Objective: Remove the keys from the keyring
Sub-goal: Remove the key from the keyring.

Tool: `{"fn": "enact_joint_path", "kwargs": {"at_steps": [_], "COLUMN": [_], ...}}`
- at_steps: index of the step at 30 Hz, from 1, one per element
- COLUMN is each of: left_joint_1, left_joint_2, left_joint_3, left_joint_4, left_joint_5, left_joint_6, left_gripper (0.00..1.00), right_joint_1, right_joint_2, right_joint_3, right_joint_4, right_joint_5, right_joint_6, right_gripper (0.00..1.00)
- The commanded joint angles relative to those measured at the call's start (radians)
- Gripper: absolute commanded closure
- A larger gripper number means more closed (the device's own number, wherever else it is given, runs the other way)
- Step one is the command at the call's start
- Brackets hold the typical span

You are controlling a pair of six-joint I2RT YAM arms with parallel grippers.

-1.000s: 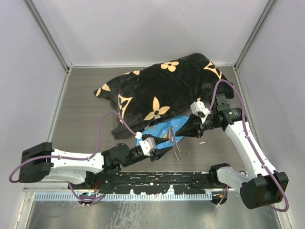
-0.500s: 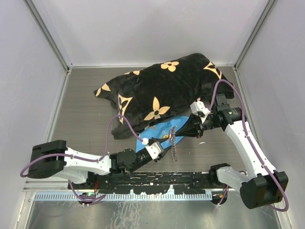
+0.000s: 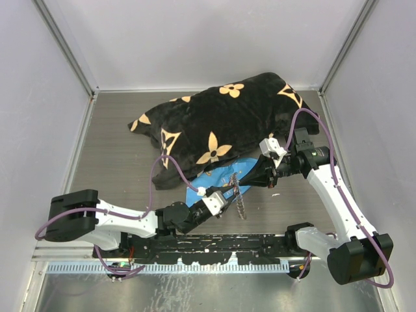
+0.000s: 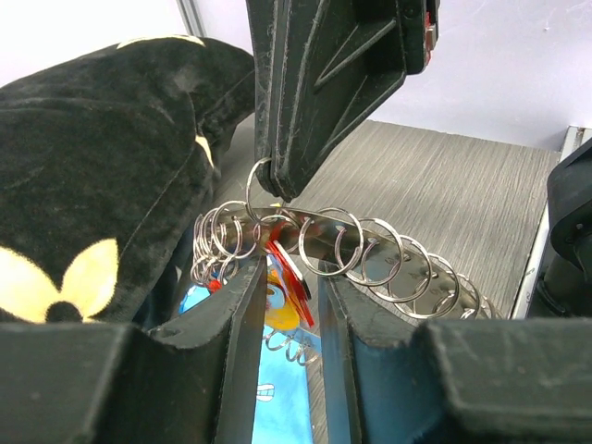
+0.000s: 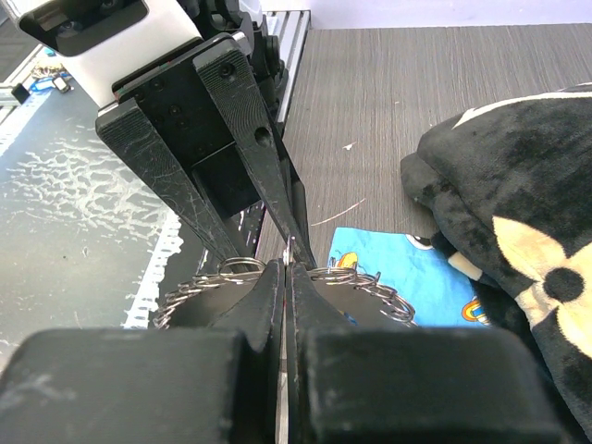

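The keyring [image 3: 239, 200] is a chain of thin silver rings hanging from my right gripper [image 3: 242, 179], which is shut on one ring well above the table. In the right wrist view the ring [image 5: 289, 248] sticks out between the closed jaws, and the chain [image 5: 370, 282] sags to both sides. The keys [image 4: 289, 277] have red and orange-yellow heads and hang under the chain [image 4: 370, 254]. My left gripper [image 4: 291, 310] is open, with one jaw on each side of the hanging keys. In the top view it [image 3: 227, 192] sits just left of the chain.
A blue cartoon cloth [image 3: 218, 175] lies on the table under the keyring. A large black plush cloth with cream flowers [image 3: 221, 123] fills the back middle. Grey walls stand on three sides, and a metal rail [image 3: 208, 244] runs along the near edge.
My left gripper has moved right and forward to the hanging keys. My right gripper has stayed still with the ring.
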Motion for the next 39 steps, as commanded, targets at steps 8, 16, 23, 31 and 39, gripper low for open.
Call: {"fn": "enact_joint_path", "kwargs": {"at_steps": [8, 16, 23, 31, 39], "left_joint_1": [-0.004, -0.004, -0.004, -0.004, -0.004], "left_joint_2": [0.008, 0.015, -0.007, -0.068, -0.153], "left_joint_3": [0.039, 0.037, 0.031, 0.022, 0.035], "left_joint_4": [0.094, 0.093, 0.073, -0.013, -0.155], "left_joint_5": [-0.063, -0.075, -0.072, -0.061, -0.028], "left_joint_6": [0.034, 0.041, 0.049, 0.083, 0.134], "left_gripper": [0.75, 0.86, 1.0, 1.0, 1.0], "right_joint_1": [-0.003, -0.003, -0.002, -0.001, 0.016], "right_joint_2": [-0.007, -0.008, -0.012, -0.013, -0.011], "right_joint_3": [0.013, 0.013, 0.012, 0.011, 0.015], "right_joint_4": [0.021, 0.021, 0.023, 0.023, 0.006], "right_joint_5": [-0.067, -0.069, -0.064, -0.043, 0.0], "right_joint_6": [0.013, 0.017, 0.017, 0.015, -0.017], "right_gripper": [0.99, 0.99, 0.99, 0.99, 0.99]}}
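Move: The red key hangs in the gap between the left hand's half-open fingertips, about 1 cm ahead of its hand point and level with it. The keyring's middle is some 3 cm to that hand's right, 2 cm back and 3 cm lower. The blue cloth lies roughly 6 cm ahead, 3 cm left and 20 cm below. From the right hand, still pinching the keyring's top, the key is about 2 cm back, 2 cm left and 3 cm below. The left fingers ease 1 cm forward, pinch the red key and draw it 2 cm up and left. ##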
